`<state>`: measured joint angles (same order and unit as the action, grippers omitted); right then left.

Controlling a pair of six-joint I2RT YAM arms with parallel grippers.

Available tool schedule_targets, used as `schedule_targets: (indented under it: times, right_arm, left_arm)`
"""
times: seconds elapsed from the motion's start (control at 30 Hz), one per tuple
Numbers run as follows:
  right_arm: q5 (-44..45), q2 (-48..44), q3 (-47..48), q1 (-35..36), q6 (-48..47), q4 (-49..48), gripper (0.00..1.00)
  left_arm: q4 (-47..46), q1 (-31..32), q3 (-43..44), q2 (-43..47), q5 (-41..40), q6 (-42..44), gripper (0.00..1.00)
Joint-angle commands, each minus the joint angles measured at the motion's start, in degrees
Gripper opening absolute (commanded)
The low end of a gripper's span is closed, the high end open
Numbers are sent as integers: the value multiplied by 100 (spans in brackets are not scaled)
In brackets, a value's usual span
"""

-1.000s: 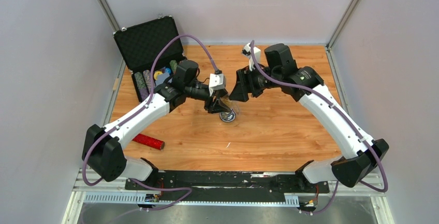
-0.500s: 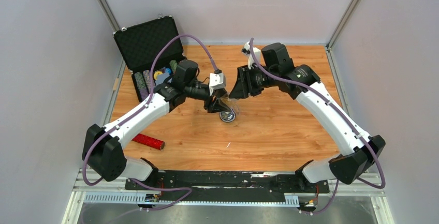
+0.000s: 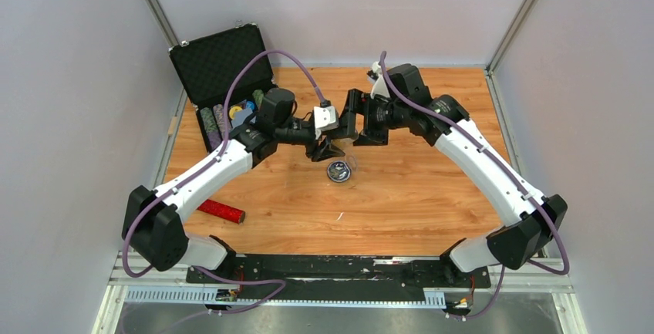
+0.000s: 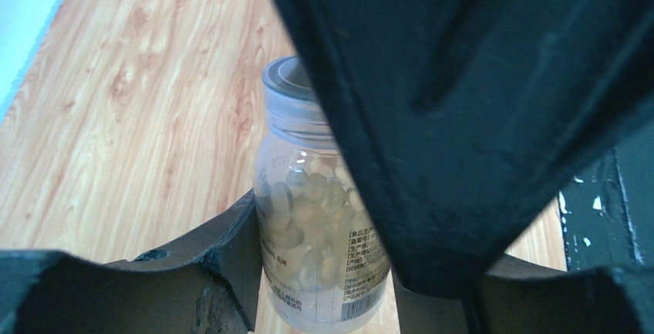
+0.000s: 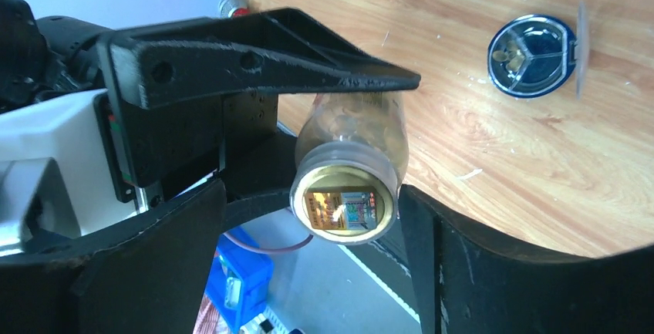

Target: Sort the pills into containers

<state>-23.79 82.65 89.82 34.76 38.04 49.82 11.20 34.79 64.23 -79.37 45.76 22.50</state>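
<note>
A translucent bottle [image 4: 308, 218] full of pale pills [image 4: 305, 195] lies sideways in my left gripper [image 4: 324, 272], which is shut on its body. In the top view the left gripper [image 3: 328, 149] holds it just above and left of the container [image 3: 339, 170]. This is a small round dish [image 5: 549, 79] with dark dividers and a few pills [image 5: 507, 55] in one compartment. My right gripper [image 5: 312, 195] stands open around the bottle's capped end [image 5: 345, 209]. One right finger [image 4: 463, 118] hides part of the bottle in the left wrist view.
An open black poker-chip case [image 3: 224, 64] with rows of chips [image 3: 231, 114] stands at the back left. A red cylinder [image 3: 221, 210] lies near the left arm's base. A clear flap [image 5: 580, 48] sticks out of the dish's side.
My right gripper's jaws have widened. The left gripper has drawn the bottle back from over the dish.
</note>
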Motion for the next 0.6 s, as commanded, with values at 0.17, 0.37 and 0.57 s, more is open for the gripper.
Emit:
schedule_targets:
  times: [0.17,0.37,0.57]
  right_arm:
    - [-414,239,-225,46,1,-248,69]
    - [-50,325,-336,48,117,-500,54]
    - [523,227,-474,47,81,-716,42]
  left_arm:
    - [-762,11,-108,298,-50,-141,14]
    - [-1399,11,-412,538,97,-565,33]
    - [-1729,13,-604,679,130,-805,47]
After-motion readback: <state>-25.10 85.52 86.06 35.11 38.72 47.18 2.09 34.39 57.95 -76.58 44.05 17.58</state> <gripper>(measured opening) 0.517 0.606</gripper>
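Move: The pill bottle, held up capped in the left gripper, is what the right hand goes for: its middle lies about 5 cm below and 2 cm left of the right hand, perhaps 1 cm back, and some 2 cm above the left hand point. The open pillbox is on the table roughly 26 cm below the right hand, about 2 cm ahead and 2 cm left; a white scrap lies 10 cm nearer the base than the pillbox. Down by some 3.5 cm and barely 1 cm to its left, the right hand sinks from the lid along the pill bottle, nearly without turning. Its wide-open fingers close by about a third of their range around the neck and upper body, above the left fingers. The left hand stays in place and keeps its grip on the lower part. ##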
